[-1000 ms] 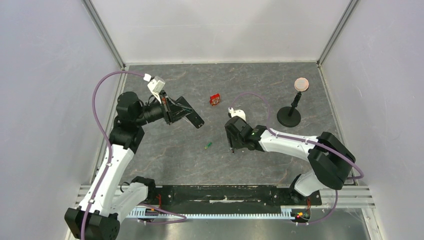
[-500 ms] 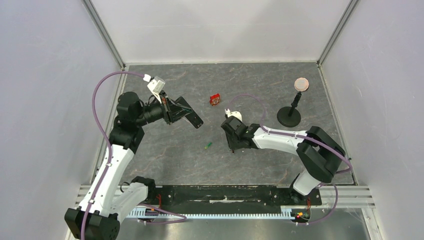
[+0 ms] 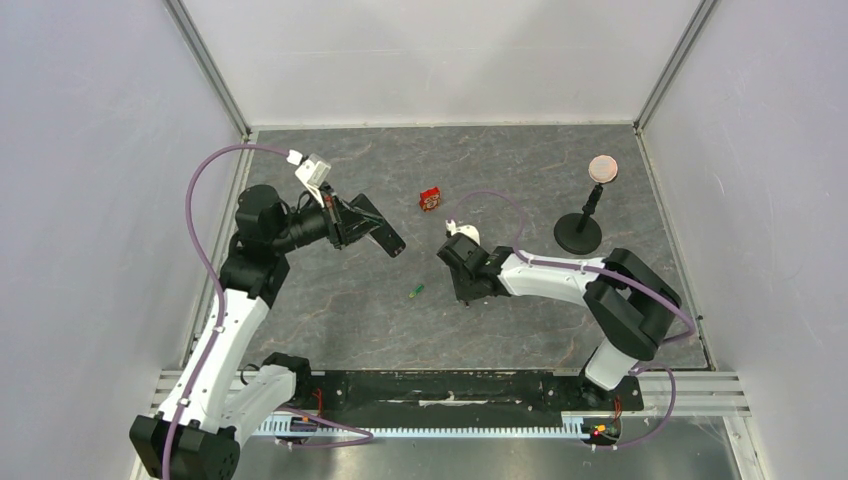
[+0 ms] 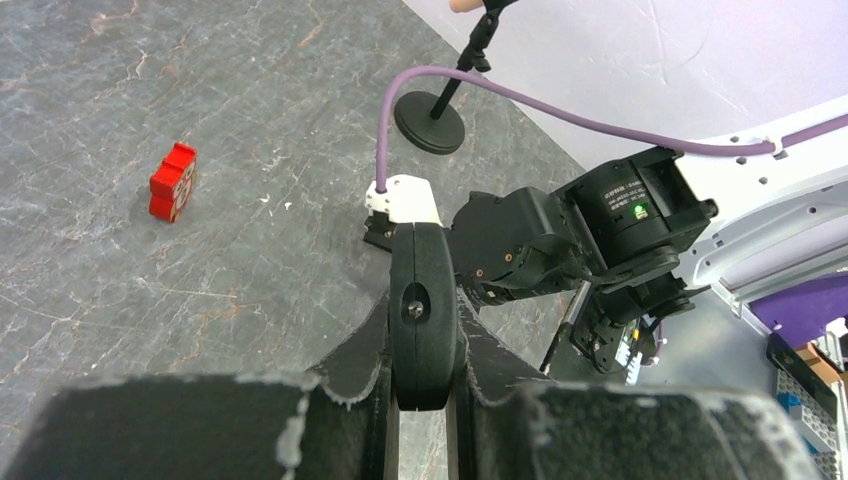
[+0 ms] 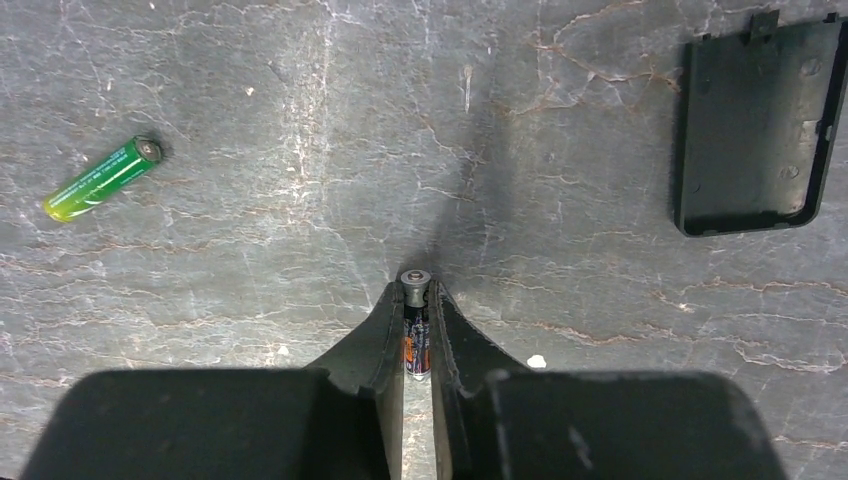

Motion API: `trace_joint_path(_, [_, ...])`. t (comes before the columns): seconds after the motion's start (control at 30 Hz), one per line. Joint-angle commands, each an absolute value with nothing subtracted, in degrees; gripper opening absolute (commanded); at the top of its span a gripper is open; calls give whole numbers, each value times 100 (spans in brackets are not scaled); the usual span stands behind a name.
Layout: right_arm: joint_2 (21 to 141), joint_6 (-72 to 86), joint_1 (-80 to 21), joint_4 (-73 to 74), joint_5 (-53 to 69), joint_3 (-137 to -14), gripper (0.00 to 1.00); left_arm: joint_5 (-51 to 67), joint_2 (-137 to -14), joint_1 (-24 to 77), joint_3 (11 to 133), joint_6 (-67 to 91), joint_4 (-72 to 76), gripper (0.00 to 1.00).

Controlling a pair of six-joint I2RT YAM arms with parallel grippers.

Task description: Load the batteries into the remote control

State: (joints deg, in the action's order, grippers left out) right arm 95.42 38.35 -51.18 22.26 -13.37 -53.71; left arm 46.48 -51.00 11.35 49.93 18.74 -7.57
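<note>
My left gripper (image 3: 360,224) is shut on the black remote control (image 3: 386,239) and holds it above the table at the left. In the left wrist view the remote (image 4: 425,300) stands edge-on between the fingers (image 4: 355,365). My right gripper (image 3: 463,292) is shut on the dark battery (image 5: 416,335), whose pale end (image 5: 416,279) sticks out past the fingertips, just above the table. The green battery (image 3: 416,291) lies on the table to the left of the right gripper; it also shows in the right wrist view (image 5: 102,178).
A black battery cover (image 5: 755,125) lies flat on the table, at the upper right of the right wrist view. A small red-and-white box (image 3: 431,199) sits mid-table. A black round-based stand (image 3: 578,235) with a tan disc (image 3: 602,167) stands at the right.
My right gripper has come down a little and closed on the dark battery, and its elbow has folded in. The left gripper and the remote have hardly moved.
</note>
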Motion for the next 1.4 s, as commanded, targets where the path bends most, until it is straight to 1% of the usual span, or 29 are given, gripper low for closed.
trace_joint_path(0.0, [9148, 3869, -5149, 2004, -1390, -5400, 9, 4568, -5108, 1135, 4894, 1975, -550, 2])
trace_joint_path(0.1, [8593, 3835, -5146, 1903, -1613, -5474, 9, 4498, -5212, 1136, 4696, 2620, -163, 2])
trace_joint_path(0.27, [7555, 3466, -5148, 1544, -1951, -5739, 9, 4647, -5484, 1135, 4311, 3939, 1028, 2])
trace_joint_path(0.33, [7162, 3103, -5148, 1010, -1684, -5761, 10, 4812, -5576, 1143, 4245, 4167, 1382, 2])
trace_joint_path(0.43, [6811, 2708, -5150, 404, -1058, -5858, 10, 4990, -5735, 1143, 4486, 3994, 1240, 2])
trace_joint_path(0.53, [6679, 2480, -5193, 46, -494, -6049, 10, 5354, -5986, 1143, 4775, 4120, 1262, 2])
trace_joint_path(0.67, [6601, 2259, -5272, -547, -167, -6191, 11, 5841, -6242, 1143, 4937, 4874, 2002, 2])
trace_joint_path(0.77, [6656, 2082, -5297, -673, 62, -6384, 11, 5975, -6341, 1143, 4972, 5434, 2603, 2])
trace_joint_path(0.87, [6697, 1855, -5356, -764, 346, -6515, 11, 6093, -6477, 1143, 5137, 5695, 2726, 2])
trace_joint_path(1.07, [6730, 1389, -5442, -747, 600, -6632, 11, 6195, -6686, 1143, 5419, 6153, 2825, 2])
trace_joint_path(1.23, [6767, 1033, -5484, -727, 553, -6662, 11, 6283, -6797, 1143, 5582, 6511, 3074, 2])
trace_joint_path(1.37, [6707, 846, -5493, -995, 598, -6469, 11, 6319, -6824, 1143, 5608, 6606, 3205, 2])
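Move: The gripped black battery, still on the table at the right fingertips, is to go to the remote, whose middle is some 15 cm left, 1 cm ahead and 28 cm above. From the right hand, the green battery lies about 11 cm left and 2 cm ahead, and the battery cover 7 cm right and 8 cm ahead, both at table level. The black battery is some 17 cm right of the left hand, 2 cm back and 29 cm below. The black battery, still pinched in the right fingers, is whisked up about 35 cm and some 9 cm left to the remote's open lower end, while the wrist swings the fingers from pointing down to level, aimed left and forward. The left hand keeps its grip, first dipping a few centimetres, then rising past its starting height and easing right towards the battery, turning the remote some 30 degrees. ##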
